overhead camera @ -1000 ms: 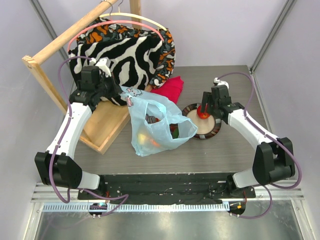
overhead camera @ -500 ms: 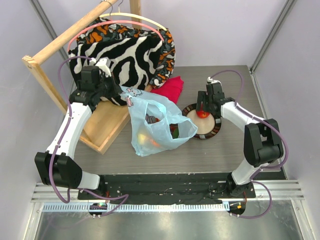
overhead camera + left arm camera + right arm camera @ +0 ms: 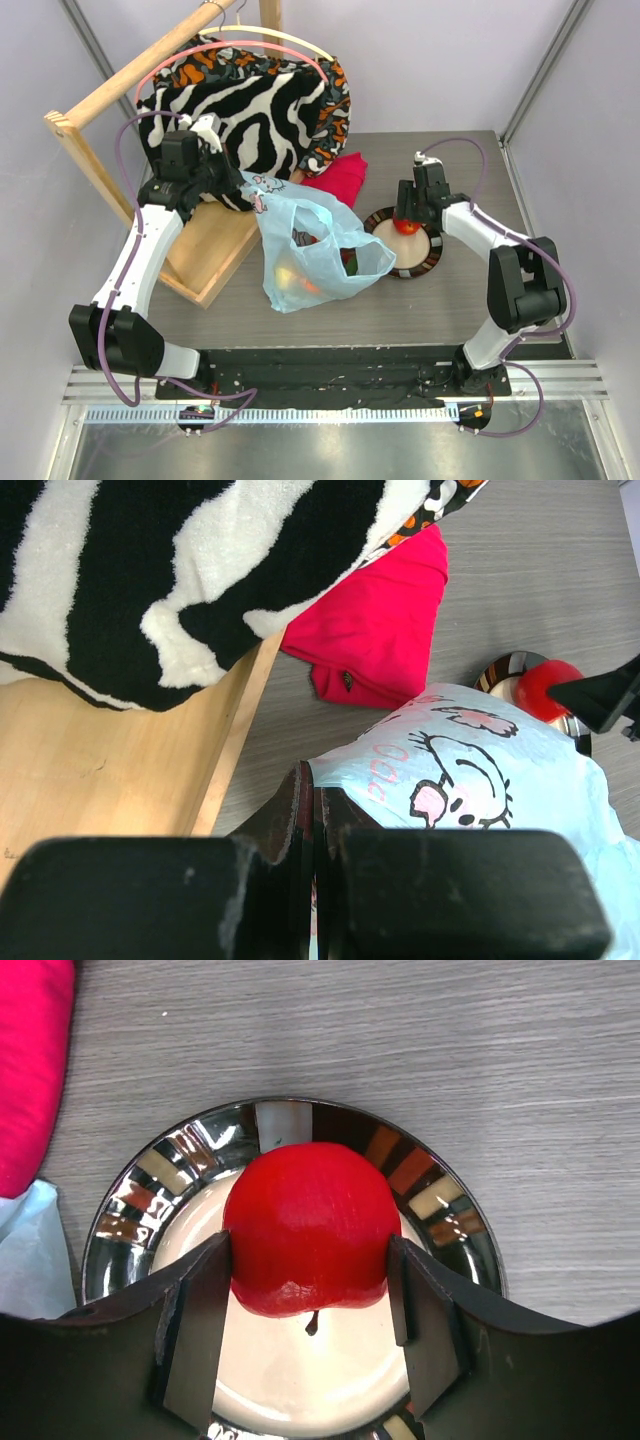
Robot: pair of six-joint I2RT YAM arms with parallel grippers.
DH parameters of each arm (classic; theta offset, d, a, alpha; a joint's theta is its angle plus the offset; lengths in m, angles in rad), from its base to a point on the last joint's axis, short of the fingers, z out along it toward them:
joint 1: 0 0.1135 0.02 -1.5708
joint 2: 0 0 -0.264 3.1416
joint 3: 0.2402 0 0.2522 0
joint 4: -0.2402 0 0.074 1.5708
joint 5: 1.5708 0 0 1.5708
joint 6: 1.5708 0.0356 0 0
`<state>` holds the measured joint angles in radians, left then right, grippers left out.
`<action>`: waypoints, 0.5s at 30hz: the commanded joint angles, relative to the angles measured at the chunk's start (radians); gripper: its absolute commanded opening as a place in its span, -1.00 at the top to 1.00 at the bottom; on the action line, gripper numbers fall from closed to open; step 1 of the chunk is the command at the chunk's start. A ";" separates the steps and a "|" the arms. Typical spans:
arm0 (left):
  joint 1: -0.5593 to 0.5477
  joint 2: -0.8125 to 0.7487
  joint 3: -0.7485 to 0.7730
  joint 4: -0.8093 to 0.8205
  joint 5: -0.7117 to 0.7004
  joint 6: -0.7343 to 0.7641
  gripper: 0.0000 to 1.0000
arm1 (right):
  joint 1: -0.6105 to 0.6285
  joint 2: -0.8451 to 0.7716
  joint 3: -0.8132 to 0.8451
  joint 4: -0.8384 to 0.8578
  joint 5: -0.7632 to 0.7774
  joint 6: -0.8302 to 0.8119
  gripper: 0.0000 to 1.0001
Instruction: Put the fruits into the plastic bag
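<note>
The light-blue plastic bag [image 3: 320,255] [image 3: 480,780] stands open at mid-table, with yellow, orange and red fruits [image 3: 300,278] showing through it. My left gripper [image 3: 232,180] [image 3: 316,790] is shut on the bag's upper left edge and holds it up. A red apple [image 3: 308,1225] [image 3: 406,227] [image 3: 548,685] lies on the dark round plate [image 3: 450,1210] [image 3: 425,262] just right of the bag. My right gripper [image 3: 310,1280] [image 3: 405,225] is down over the plate, with one finger against each side of the apple.
A red cloth [image 3: 338,178] [image 3: 380,630] lies behind the bag and left of the plate. Zebra-striped fabric [image 3: 250,110] [image 3: 150,570] hangs over a wooden frame [image 3: 205,255] at the back left.
My right arm swung in and lowered its gripper round the apple on the plate, and the jaws narrowed onto it. The left gripper and bag stayed put.
</note>
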<state>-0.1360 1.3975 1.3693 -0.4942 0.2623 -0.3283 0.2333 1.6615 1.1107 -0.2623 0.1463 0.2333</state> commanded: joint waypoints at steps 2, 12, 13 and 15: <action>0.006 -0.005 0.039 0.016 0.011 0.011 0.97 | -0.006 -0.216 -0.002 0.012 0.018 -0.028 0.65; 0.006 -0.008 0.039 0.013 0.012 0.011 0.97 | -0.005 -0.640 -0.212 0.385 -0.640 0.156 0.75; 0.006 -0.008 0.040 0.016 0.015 0.011 0.97 | -0.002 -0.646 -0.207 0.385 -0.675 0.188 0.75; 0.006 -0.008 0.040 0.014 0.018 0.009 0.97 | 0.014 -0.640 -0.180 0.344 -0.761 0.199 0.75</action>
<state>-0.1360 1.3975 1.3701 -0.4961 0.2661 -0.3286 0.2276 1.0149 0.9161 -0.0097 -0.3309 0.3408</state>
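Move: The right fingers already hold the red apple just above the plate, whose middle lies about 4 cm back and 4 cm below. The plastic bag's mouth is some 19 cm to the right hand's left, 9 cm back and 5 cm higher; the pink cloth is about 16 cm left and 10 cm ahead. From the left hand, the mouth lies about 20 cm right, 6 cm back and 13 cm below. Keep the right grip on the apple and lift it steeply about 22 cm, clear of the plate; once well up, swing it back and left by some 7–8 cm each, towards the bag's side. As it rises, tip the fingers up some 35 degrees and turn them counter-clockwise, rolling the hand's left side up. Hold the left gripper still on the bag. ##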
